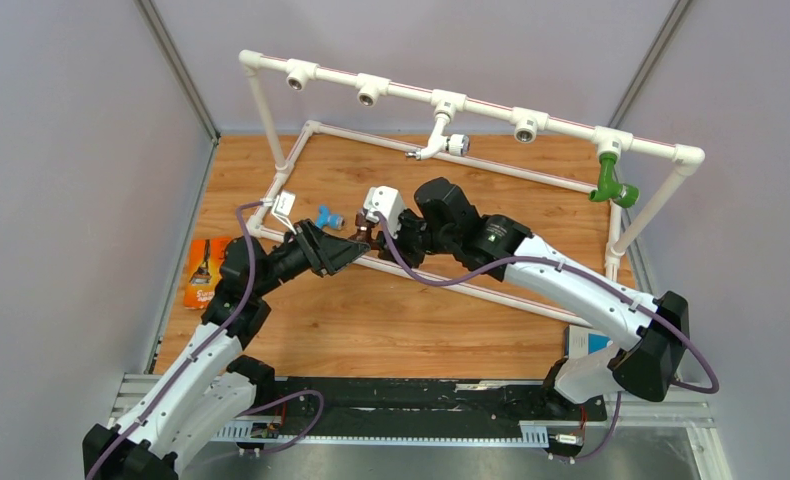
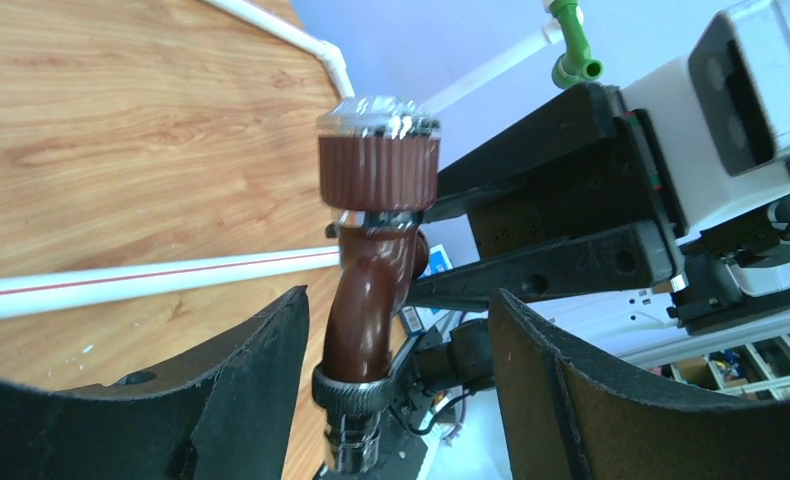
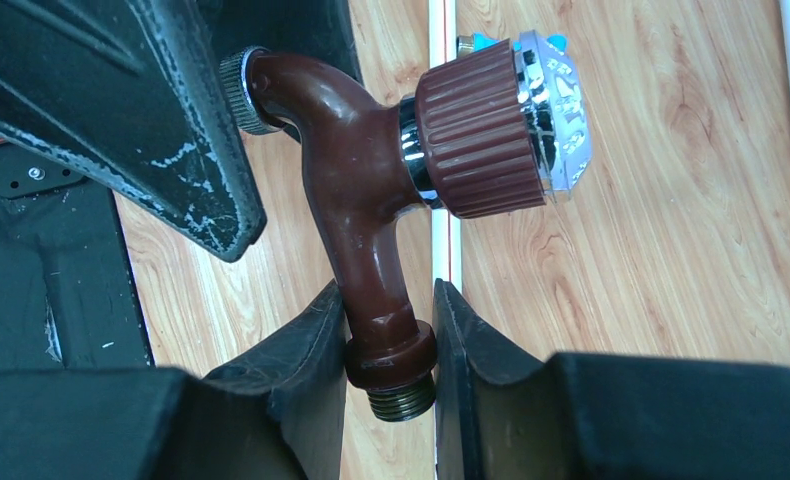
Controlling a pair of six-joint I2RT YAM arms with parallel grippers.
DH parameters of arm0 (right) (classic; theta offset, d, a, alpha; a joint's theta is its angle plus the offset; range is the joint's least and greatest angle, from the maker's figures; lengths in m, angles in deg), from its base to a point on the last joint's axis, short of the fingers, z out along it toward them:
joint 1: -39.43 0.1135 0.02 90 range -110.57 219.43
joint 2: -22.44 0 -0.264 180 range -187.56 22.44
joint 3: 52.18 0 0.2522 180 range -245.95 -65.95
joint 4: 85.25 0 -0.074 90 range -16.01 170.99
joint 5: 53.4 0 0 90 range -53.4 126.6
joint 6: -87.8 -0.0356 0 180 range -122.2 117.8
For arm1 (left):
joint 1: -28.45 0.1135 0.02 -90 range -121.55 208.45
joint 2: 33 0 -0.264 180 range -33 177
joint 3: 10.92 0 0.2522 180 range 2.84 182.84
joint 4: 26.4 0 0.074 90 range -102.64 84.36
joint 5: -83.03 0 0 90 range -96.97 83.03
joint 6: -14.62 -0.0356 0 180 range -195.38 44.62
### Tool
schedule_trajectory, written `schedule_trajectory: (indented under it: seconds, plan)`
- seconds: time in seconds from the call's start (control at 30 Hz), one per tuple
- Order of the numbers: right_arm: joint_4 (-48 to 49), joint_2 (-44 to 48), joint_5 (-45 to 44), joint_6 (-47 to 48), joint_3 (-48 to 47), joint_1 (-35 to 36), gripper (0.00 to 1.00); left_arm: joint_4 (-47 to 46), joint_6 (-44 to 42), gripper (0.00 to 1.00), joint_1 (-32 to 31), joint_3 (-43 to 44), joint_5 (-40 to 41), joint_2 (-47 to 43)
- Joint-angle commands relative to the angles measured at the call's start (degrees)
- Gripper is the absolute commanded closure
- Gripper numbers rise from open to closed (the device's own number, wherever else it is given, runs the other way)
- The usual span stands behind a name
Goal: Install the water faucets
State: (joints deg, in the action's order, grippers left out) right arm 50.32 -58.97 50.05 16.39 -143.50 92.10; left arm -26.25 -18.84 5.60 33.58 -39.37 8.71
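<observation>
The dark brown faucet [image 3: 371, 200] hangs above the table between the two arms. My right gripper [image 3: 391, 350] is shut on its collar just above the threaded end. In the left wrist view my left gripper [image 2: 396, 390] is open, its jaws on either side of the brown faucet's [image 2: 371, 290] spout with gaps on both sides. From above, the left gripper [image 1: 354, 251] and right gripper [image 1: 372, 238] meet tip to tip. A light blue faucet [image 1: 326, 216] lies on the table. The white faucet [image 1: 437, 140] and green faucet [image 1: 611, 184] sit in sockets of the pipe frame [image 1: 486, 105].
The pipe frame's lower rail [image 1: 441, 282] runs just in front of the grippers, and three tee sockets on the top rail hold nothing. An orange packet [image 1: 203, 272] lies at the left table edge and a blue box [image 1: 586, 342] at the right near edge.
</observation>
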Motion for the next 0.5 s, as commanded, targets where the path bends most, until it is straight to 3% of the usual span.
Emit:
schedule_trajectory:
  seconds: [0.0,0.1,0.2,0.33,0.43,0.47]
  plan:
    - [4.13,0.46,-0.45,-2.24,-0.75,-0.63,1.0,-2.21,2.35,0.29,-0.18,-1.12,1.46,-1.37]
    - [4.4,0.63,-0.62,-2.5,-0.4,-0.81,1.0,-3.44,3.67,0.33,-0.18,-2.26,1.55,-1.55]
    - [4.66,0.64,-0.62,-2.59,0.04,-0.98,1.0,-5.29,4.99,0.48,-0.09,-2.97,1.55,-1.81]
    - [4.66,0.55,-0.36,-2.59,0.21,-1.16,1.0,-5.99,5.52,0.58,-0.18,-3.06,1.55,-1.81]
    - [4.75,0.46,-0.36,-2.51,0.3,-1.16,1.0,-6.08,5.87,0.82,-0.18,-3.14,1.73,-2.16]
    - [4.75,0.46,-0.27,-2.33,0.39,-1.25,1.0,-6.08,6.13,0.98,-0.18,-3.14,2.08,-2.25]
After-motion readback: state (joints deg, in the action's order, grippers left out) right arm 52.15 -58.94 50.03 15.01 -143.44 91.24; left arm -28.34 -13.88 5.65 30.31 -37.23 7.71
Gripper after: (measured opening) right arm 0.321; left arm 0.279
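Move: The brown faucet, held by its threaded inlet in the right hand, has its spout end just under the left hand's open fingers; its middle lies about 3 cm ahead of the left hand and 2 cm to its right, level with it. From the right hand that middle is roughly 4 cm left and 1 cm ahead. The blue faucet lies on the table, some 22 cm ahead of the left hand, 9 cm to its left and 24 cm down. The left fingers close on the ringed spout end of the brown faucet and pinch it, after the hand has sunk about 1 cm onto it with a slight downward tip of some 5 degrees. The right hand keeps its hold on the threaded inlet and eases the faucet not quite 1 cm forward and a touch up. ##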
